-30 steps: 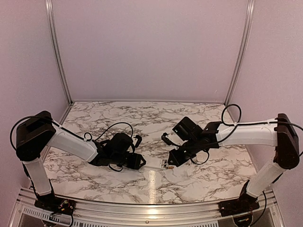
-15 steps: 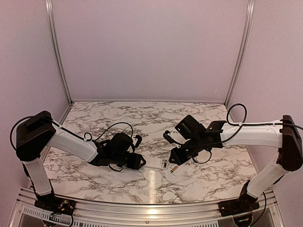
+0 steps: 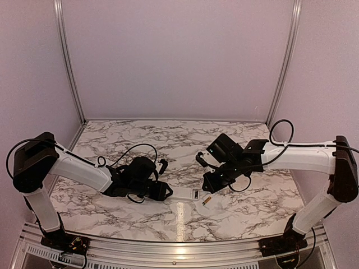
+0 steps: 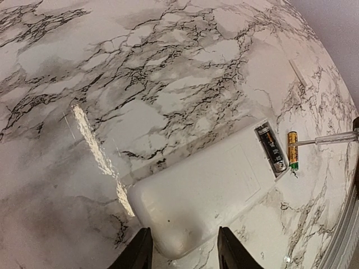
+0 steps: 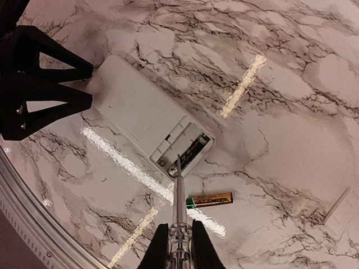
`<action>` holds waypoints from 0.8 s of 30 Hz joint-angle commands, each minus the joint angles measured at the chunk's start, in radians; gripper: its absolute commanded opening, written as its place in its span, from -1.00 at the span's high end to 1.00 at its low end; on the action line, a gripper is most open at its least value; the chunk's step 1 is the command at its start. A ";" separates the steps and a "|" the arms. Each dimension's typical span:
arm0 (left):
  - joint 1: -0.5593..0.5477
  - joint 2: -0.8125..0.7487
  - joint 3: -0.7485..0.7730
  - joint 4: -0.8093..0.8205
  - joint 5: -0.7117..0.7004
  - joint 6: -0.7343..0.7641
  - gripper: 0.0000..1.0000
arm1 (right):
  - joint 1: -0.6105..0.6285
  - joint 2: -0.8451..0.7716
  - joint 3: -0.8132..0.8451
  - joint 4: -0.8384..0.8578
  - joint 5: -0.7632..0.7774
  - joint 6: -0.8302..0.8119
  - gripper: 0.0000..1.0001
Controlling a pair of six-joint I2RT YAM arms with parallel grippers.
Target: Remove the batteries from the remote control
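The white remote control (image 4: 207, 190) lies flat on the marble with its battery bay open. My left gripper (image 4: 182, 246) is shut on its rounded end, one finger on each side. A dark battery (image 5: 189, 152) sits in the bay. The orange-gold battery (image 5: 209, 199) lies loose on the table just beside that end of the remote (image 3: 184, 194). My right gripper (image 5: 179, 242) is shut on a clear-handled tool with a thin grey rod (image 5: 179, 185). The rod's tip is over the near end of the bay.
A small flat white piece (image 5: 342, 210) lies on the marble to the right of the remote. The metal rail of the table's near edge (image 5: 33, 224) runs close below the remote. My left gripper's black fingers (image 5: 53, 84) cover the remote's left end.
The orange-gold battery has come out of the remote and now lies on the table beside it. My right gripper has lifted a little with the tool.
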 commanded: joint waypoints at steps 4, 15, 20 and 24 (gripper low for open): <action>-0.014 -0.040 -0.013 -0.013 -0.001 0.012 0.16 | 0.007 0.042 0.057 -0.040 0.027 0.025 1.00; -0.014 -0.044 -0.012 -0.054 -0.044 0.012 -0.52 | 0.006 0.066 0.054 -0.042 0.037 0.033 1.00; -0.014 -0.001 0.013 -0.060 -0.025 0.022 -0.62 | 0.006 0.074 0.049 -0.050 0.058 0.035 1.00; -0.014 0.013 0.021 -0.057 -0.021 0.021 -0.57 | 0.006 0.075 0.040 -0.049 0.069 0.036 1.00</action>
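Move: From the right hand, which already grips the screwdriver, the battery still in the remote control lies about 2 cm ahead, 5 cm to the left and 8 cm below. The loose battery lies some 9 cm below that hand, about 1 cm back and 1 cm left, while a white cover is roughly 7 cm ahead, 9 cm right and 9 cm below. The remote's middle is level with the left hand, about 5 cm to its right and 2 cm below. Down by nearly 2 cm, edging right by about half a centimetre, the right hand lowers the screwdriver tip towards the outer long side of the battery in the remote, tilting some 5 degrees and keeping its grip on the shaft. Meanwhile the left hand stays almost in place at the remote's left end and spreads its half-open fingers wide. ##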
